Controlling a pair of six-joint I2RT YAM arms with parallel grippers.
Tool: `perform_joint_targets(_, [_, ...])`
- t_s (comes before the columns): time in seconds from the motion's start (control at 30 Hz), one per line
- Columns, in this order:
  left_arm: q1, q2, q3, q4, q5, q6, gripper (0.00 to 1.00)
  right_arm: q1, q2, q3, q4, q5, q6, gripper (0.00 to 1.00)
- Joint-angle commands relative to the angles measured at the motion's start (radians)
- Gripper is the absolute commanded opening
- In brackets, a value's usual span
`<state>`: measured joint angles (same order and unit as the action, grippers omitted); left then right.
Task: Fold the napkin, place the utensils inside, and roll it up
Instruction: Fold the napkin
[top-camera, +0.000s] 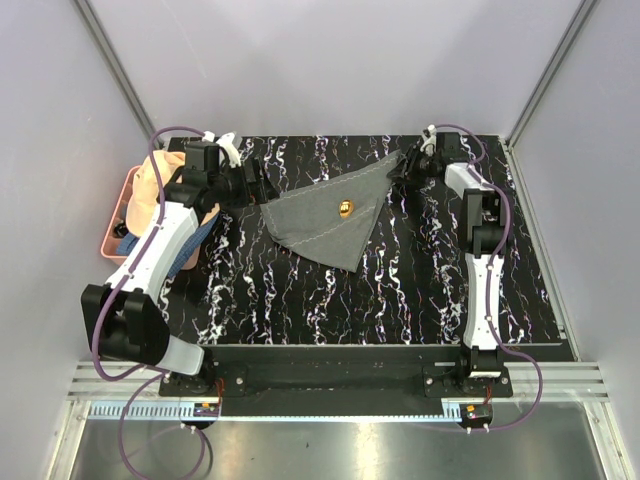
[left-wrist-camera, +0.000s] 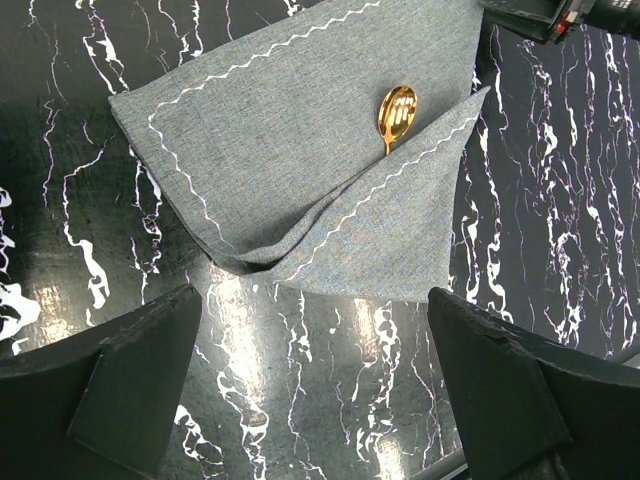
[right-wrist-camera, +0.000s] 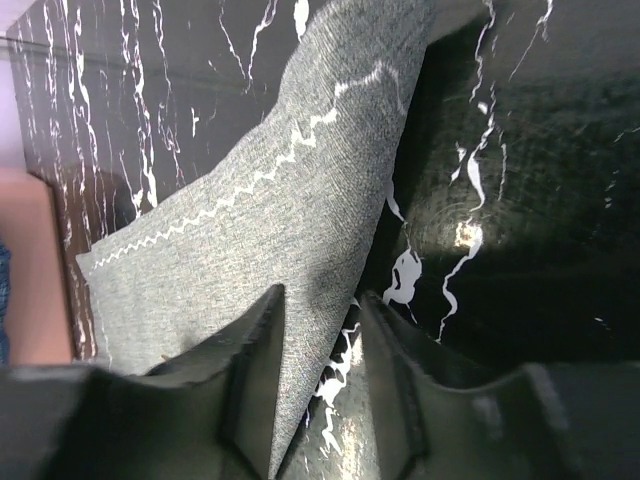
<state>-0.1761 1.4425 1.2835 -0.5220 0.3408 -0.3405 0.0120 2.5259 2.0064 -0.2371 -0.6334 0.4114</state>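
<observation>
The grey napkin (top-camera: 330, 215) lies folded into a rough triangle at the back middle of the black marbled table. A gold spoon (top-camera: 345, 209) lies in the fold, its bowl (left-wrist-camera: 397, 110) showing and its handle tucked under the upper flap (left-wrist-camera: 400, 220). My left gripper (top-camera: 262, 188) is open at the napkin's left corner, with bare table between its fingers (left-wrist-camera: 312, 335). My right gripper (top-camera: 405, 165) is at the far right corner. Its jaws straddle the napkin's edge (right-wrist-camera: 322, 295), one finger (right-wrist-camera: 262, 350) over the cloth (right-wrist-camera: 280, 200), with a gap left at the other.
A pink tray (top-camera: 112, 225) stands on the table at its left edge, holding a peach hat (top-camera: 160, 180) and a blue cloth (top-camera: 200, 235) under the left arm. Grey walls close in on the table's back and sides.
</observation>
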Motion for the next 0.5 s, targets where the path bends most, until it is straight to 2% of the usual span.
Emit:
perform_joint_targets(0.0, [-0.002, 0.001, 0.007, 0.036, 0.047, -0.006, 0.99, 0.011, 0.051, 0.018, -0.042, -0.031, 0.020, 0.40])
perform_joint_targets(0.03, [-0.002, 0.001, 0.007, 0.036, 0.049, -0.006, 0.99, 0.011, 0.053, 0.020, -0.044, -0.029, 0.018, 0.38])
perform_joint_targets(0.07, [-0.002, -0.002, 0.007, 0.036, 0.049, -0.008, 0.99, 0.011, 0.054, 0.020, -0.053, -0.029, 0.018, 0.32])
perform_joint_targets(0.17, [-0.002, -0.010, 0.008, 0.036, 0.052, -0.008, 0.99, 0.014, 0.056, 0.015, -0.062, -0.025, 0.015, 0.25])
perform_joint_targets(0.33, [-0.003, -0.024, 0.019, 0.028, 0.073, -0.008, 0.99, 0.022, 0.028, -0.032, -0.065, -0.017, 0.006, 0.00])
perform_joint_targets(0.47, [-0.003, -0.005, 0.022, 0.025, 0.095, -0.022, 0.99, 0.026, -0.030, -0.119, -0.050, 0.014, 0.006, 0.00])
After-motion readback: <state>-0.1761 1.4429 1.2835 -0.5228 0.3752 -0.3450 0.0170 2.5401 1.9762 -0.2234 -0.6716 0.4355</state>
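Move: The right fingers straddle the napkin's right-hand edge; the bit they go for is some 1 cm below their pads, 1 cm back and 1 cm left. The napkin's far right corner lies about 8 cm ahead and 2 cm to the right of that hand; the golden spoon sits roughly 10 cm back and 16 cm left, some 2 cm lower. From the left hand, that edge is about 21 cm ahead, 39 cm right and 20 cm down. Down onto the cloth, easing back and slightly left, the right hand travels only about 2 cm while its half-open fingers shut completely, pinching the napkin's right-hand edge between their tips. The wrist barely turns, still slanting forward, left and down. ##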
